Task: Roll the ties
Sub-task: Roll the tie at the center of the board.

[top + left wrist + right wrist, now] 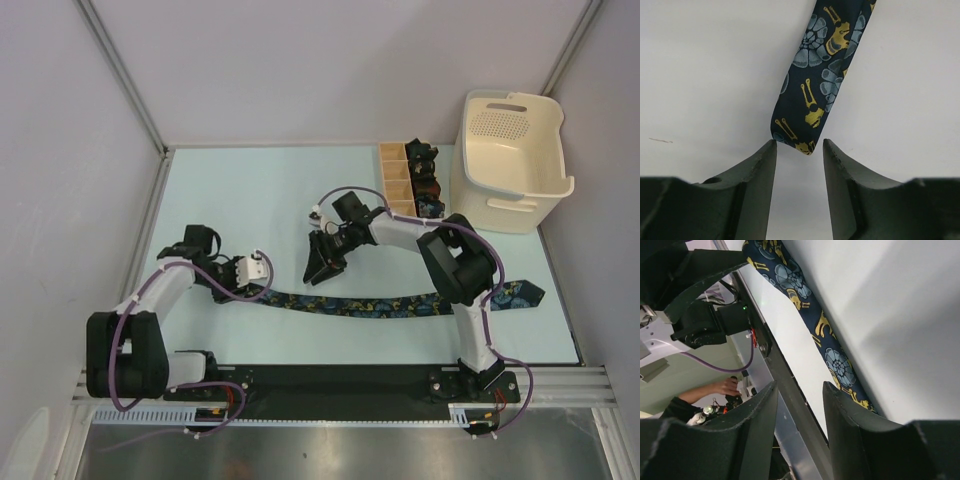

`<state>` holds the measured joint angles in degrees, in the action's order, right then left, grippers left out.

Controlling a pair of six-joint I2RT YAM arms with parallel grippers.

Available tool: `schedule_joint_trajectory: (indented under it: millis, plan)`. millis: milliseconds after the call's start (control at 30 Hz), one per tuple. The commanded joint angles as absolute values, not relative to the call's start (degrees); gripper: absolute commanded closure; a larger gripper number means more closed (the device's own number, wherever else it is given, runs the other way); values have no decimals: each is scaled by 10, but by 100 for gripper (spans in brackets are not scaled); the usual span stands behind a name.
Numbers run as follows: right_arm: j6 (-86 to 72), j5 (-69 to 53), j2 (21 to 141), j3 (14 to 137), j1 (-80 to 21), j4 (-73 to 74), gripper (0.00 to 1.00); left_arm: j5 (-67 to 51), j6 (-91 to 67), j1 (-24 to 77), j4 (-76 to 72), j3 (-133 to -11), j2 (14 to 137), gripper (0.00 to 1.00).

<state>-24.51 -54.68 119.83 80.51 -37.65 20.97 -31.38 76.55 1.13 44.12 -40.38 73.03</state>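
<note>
A navy tie (400,303) with blue and yellow flowers lies flat across the table's near side, its pointed wide end (525,295) at the right. In the left wrist view its narrow end (799,135) rests just ahead of my left gripper (799,145), which is open with nothing between the fingers. From above, my left gripper (258,290) sits at that narrow end. My right gripper (320,272) hovers over the tie's left part, tilted and open. Its wrist view shows the tie (810,315) running past the right finger (845,410), with the gap empty. Small dark coiled ties (424,175) sit in the wooden box.
The tan divided wooden box (395,180) stands at the back right, with the cream plastic basket (515,160) beside it. A black rail (340,380) runs along the table's near edge by the arm bases. Past that edge, a person's hand (725,386) appears in the right wrist view.
</note>
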Motion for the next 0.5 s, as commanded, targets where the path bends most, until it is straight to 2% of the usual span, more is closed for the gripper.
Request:
schedule_joint_trajectory:
  millis: [0,133,267,467]
  plan:
    - [-275,-566,1195,812,-383,174,53,-309,772,2,410,-384,720,54]
    - [-292,-570,1196,810,-391,158,53,-312,772,2,384,-378,723,61]
    - [-315,-574,1198,810,-402,142,54,-320,764,2,388,-382,714,74]
    - [-352,-589,1202,809,-410,117,53,-338,751,36,421,-391,648,81]
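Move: The near end of the dark patterned tie lies almost between the left hand's half-open fingertips, about 1 cm to its right, level fore and aft, and about 2 cm below. From the right hand that end is about 13 cm to the left, 1 cm back and 5 cm below. The compartment box stands well off, about 24 cm ahead of the right hand and 24 cm to its right, a few centimetres lower. The left fingers pinch the tie's end: the hand sinks about 1 cm onto it, closes from roughly half open to a narrow gap, then comes back up about as far, still keeping hold. Meanwhile the right hand, fingers part-open and empty, glides some 2.5 cm left towards that end, rising about 1.5 cm and drawing back slightly. ##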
